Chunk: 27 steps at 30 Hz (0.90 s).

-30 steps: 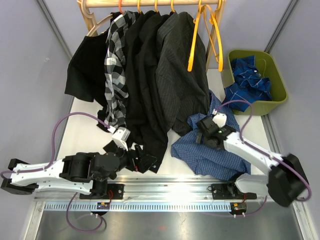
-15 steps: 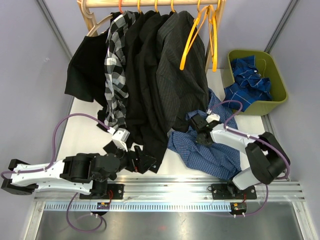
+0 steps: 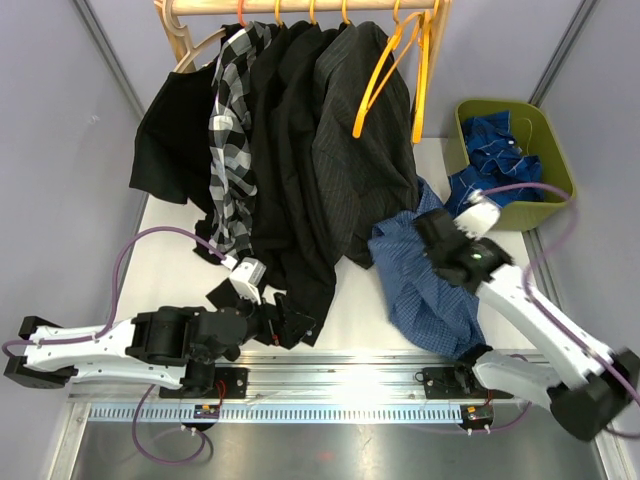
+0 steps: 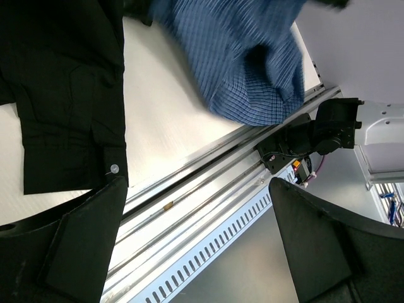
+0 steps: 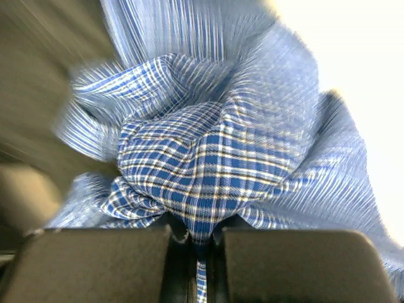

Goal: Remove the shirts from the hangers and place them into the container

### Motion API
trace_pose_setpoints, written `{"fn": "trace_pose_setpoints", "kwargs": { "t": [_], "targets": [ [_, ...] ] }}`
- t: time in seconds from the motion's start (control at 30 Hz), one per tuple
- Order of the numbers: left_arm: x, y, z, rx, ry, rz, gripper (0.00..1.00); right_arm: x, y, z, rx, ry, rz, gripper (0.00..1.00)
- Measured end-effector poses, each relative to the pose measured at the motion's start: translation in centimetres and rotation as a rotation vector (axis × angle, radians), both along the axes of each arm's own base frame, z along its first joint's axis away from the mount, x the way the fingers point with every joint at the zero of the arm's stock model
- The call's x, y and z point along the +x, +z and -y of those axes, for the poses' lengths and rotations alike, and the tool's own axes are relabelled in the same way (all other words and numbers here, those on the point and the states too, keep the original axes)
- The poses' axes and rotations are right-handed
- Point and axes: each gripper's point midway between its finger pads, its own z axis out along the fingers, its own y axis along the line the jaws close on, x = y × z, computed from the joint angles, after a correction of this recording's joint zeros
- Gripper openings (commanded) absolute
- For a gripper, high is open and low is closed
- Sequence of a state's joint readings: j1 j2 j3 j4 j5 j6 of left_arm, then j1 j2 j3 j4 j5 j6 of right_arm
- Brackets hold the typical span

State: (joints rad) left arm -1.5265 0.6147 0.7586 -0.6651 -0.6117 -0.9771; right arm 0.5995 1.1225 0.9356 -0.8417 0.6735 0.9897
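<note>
My right gripper [image 3: 437,236] [image 5: 197,251] is shut on a bunch of the lighter blue checked shirt [image 3: 430,292] [image 5: 208,164], which hangs from it down to the table. The olive-green container [image 3: 561,141] at the right back holds a dark blue plaid shirt [image 3: 501,152] that spills over its near-left rim. Two bare orange hangers [image 3: 385,68] hang at the right end of the rack. Several dark shirts [image 3: 300,150] and a black-and-white plaid one [image 3: 229,130] hang on hangers there. My left gripper [image 3: 290,322] [image 4: 197,189] stands open near the table's front edge, beside a black cuff [image 4: 63,120].
The pale wooden rack [image 3: 185,30] stands across the back. Metal rails [image 3: 340,378] [image 4: 189,202] run along the front edge, with both arm bases on them. Grey walls close in on both sides. A black sleeve trails onto the table near my left arm.
My right gripper has shut on the blue checked shirt and carried it up and to the right, toward the container. The bare hangers have swung left. The left arm has hardly moved.
</note>
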Motion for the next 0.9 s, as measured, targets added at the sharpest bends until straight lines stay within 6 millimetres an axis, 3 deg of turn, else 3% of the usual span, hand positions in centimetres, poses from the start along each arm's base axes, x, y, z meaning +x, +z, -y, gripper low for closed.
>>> {"fn": "trace_pose_setpoints", "kwargs": {
  "t": [0.13,0.2,0.4,0.57,0.6,0.73,0.8,0.9],
  "targets": [
    [-0.1,0.0,0.1,0.0,-0.004,-0.002,0.99,0.3,12.3,4.0,-0.004,-0.1,0.302,0.0],
    [-0.1,-0.1,0.3,0.003,-0.007,-0.003,0.99,-0.4,16.8,5.9,-0.027,-0.142,0.41,0.0],
    [-0.3,-0.2,1.0,0.037,-0.022,-0.003,0.99,-1.0,27.6,10.0,-0.194,-0.223,0.659,0.0],
    [-0.5,0.8,1.6,0.023,-0.04,-0.004,0.99,2.2,36.3,11.4,-0.366,-0.307,0.77,0.0],
    [-0.6,1.2,1.6,0.015,-0.044,-0.003,0.99,2.5,37.6,12.1,-0.375,-0.336,0.789,0.0],
    [-0.8,2.5,2.0,-0.017,-0.059,-0.005,0.99,7.3,42.9,13.8,-0.448,-0.39,0.837,0.0],
    [-1.0,3.0,2.2,-0.032,-0.069,-0.009,0.99,9.7,44.9,15.6,-0.473,-0.425,0.861,0.0],
    [-1.2,3.3,2.3,-0.042,-0.082,-0.015,0.99,12.8,46.1,18.6,-0.506,-0.477,0.885,0.0]
  ]
}}
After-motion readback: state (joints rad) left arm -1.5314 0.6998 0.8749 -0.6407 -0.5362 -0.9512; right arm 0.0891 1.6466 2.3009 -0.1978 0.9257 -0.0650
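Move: The right hand, about 15 cm over the table, already grips the blue checked shirt. The container's middle lies about 20 cm ahead of it, 17 cm to its right and 8 cm lower, with the dark-blue plaid shirt in it. The hanging pinstriped shirt is roughly 15 cm ahead, 13 cm left and 18 cm higher, the empty orange hangers some 14 cm ahead, 8 cm left and 40 cm higher. From the left hand the container is about 38 cm ahead, 46 cm right and 15 cm lower. Fast and steeply upward, some 45 cm, the right hand hoists the checked shirt in its shut fingers, swinging right as it climbs and reaching forward only late, until it is high over the container's side of the table. Its wrist tips up strongly and turns clockwise, the fingers going from slanting down to just above level. The open left hand dips slightly, then rises about 3 cm, drifting right. ##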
